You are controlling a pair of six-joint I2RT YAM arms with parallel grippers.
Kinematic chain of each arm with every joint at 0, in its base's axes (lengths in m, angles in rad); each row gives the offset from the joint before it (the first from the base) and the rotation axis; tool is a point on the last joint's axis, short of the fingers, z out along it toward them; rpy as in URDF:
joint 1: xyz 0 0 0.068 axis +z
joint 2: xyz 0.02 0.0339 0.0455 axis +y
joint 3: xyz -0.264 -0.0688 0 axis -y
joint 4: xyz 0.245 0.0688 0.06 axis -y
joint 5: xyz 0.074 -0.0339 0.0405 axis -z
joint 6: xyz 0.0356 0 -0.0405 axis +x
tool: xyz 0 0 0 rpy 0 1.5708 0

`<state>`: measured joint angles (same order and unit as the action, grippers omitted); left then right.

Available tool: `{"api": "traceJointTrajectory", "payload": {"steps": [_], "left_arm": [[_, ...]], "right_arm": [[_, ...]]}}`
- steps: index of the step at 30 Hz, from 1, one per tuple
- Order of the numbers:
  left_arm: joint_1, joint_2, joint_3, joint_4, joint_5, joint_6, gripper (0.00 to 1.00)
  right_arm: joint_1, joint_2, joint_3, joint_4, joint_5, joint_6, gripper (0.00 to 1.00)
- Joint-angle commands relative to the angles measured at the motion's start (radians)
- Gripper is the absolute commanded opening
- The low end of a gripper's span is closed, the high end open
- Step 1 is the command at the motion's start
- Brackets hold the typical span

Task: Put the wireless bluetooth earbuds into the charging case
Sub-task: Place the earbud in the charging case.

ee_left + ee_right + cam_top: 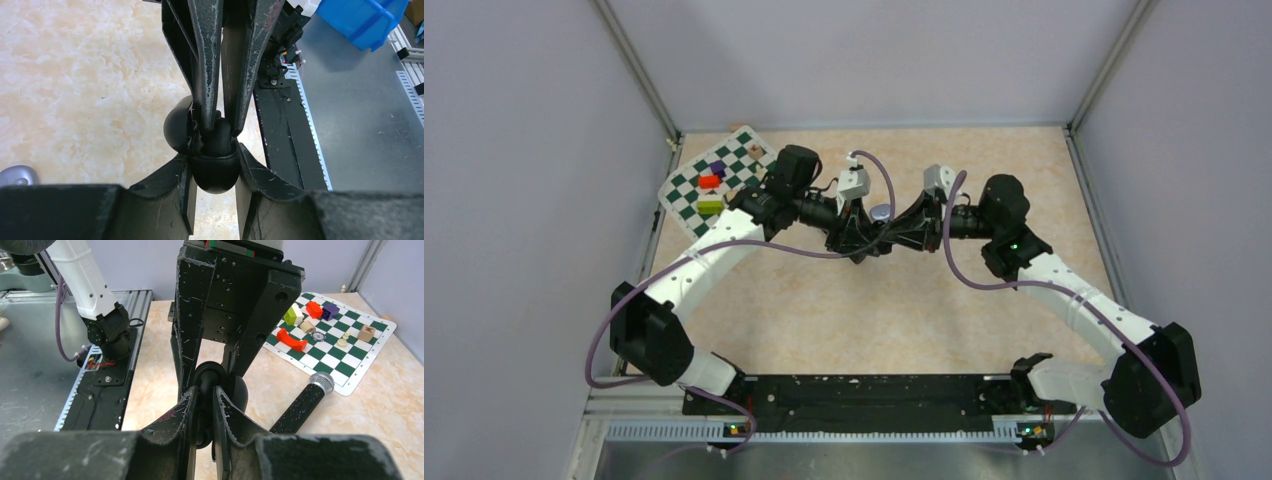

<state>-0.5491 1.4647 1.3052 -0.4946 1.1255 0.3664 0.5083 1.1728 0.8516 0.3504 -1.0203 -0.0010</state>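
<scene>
Both arms meet over the middle of the table. My left gripper (856,240) (215,160) is shut on the round black base of the charging case (215,176), whose lid (176,130) hangs open to one side. My right gripper (887,237) (205,391) reaches in from the opposite side. Its fingers (207,75) stand narrowly apart, pinching a small glossy black earbud (220,137) that sits down in the case's mouth. From the top camera the fingers hide the case and bud.
A black microphone with a silver head (305,402) lies on the table beside the grippers. A green-and-white chessboard mat (345,355) (714,185) with coloured blocks sits at the far left. A pale purple oval case (17,175) (881,212) rests near the grippers.
</scene>
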Motion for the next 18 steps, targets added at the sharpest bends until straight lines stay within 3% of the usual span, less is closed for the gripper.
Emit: {"api": "traceJointTrajectory", "payload": {"steps": [1, 9, 18], "left_arm": [[-0.013, -0.021, 0.044, 0.007, 0.053, 0.017, 0.0], [-0.012, -0.022, 0.045, 0.002, 0.054, 0.021, 0.0], [-0.012, -0.026, 0.046, -0.004, 0.058, 0.028, 0.0]], "right_arm": [[0.012, -0.01, 0.049, -0.003, 0.025, -0.024, 0.17], [-0.009, -0.054, 0.09, -0.055, -0.005, -0.034, 0.3], [-0.085, -0.097, 0.074, 0.032, -0.043, 0.069, 0.39]]}}
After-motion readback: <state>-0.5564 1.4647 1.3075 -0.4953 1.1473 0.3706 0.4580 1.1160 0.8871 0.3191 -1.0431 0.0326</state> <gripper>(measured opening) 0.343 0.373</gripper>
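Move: The open charging case, with both earbuds in its wells, sits right at the right hand's fingertips, its middle about 2 cm to the left and 2 cm below, level front to back; the fingers still straddle the upper earbud. From the left hand that grips it, the case is about 1 cm to the right and 1 cm above. Some 27 cm below the right hand on the table lie the silver case, about 18 cm straight ahead, and the microphone, roughly 13 cm ahead and 11 cm left. The upper earbud in the charging case is let go: the right fingers spread to roughly double their gap and come free, then the right hand backs off upward nearly 3 cm and about 1.5 cm to the right, away from the case, with almost no wrist turn. The left hand keeps its grip on the case and holds it nearly still in the air. ##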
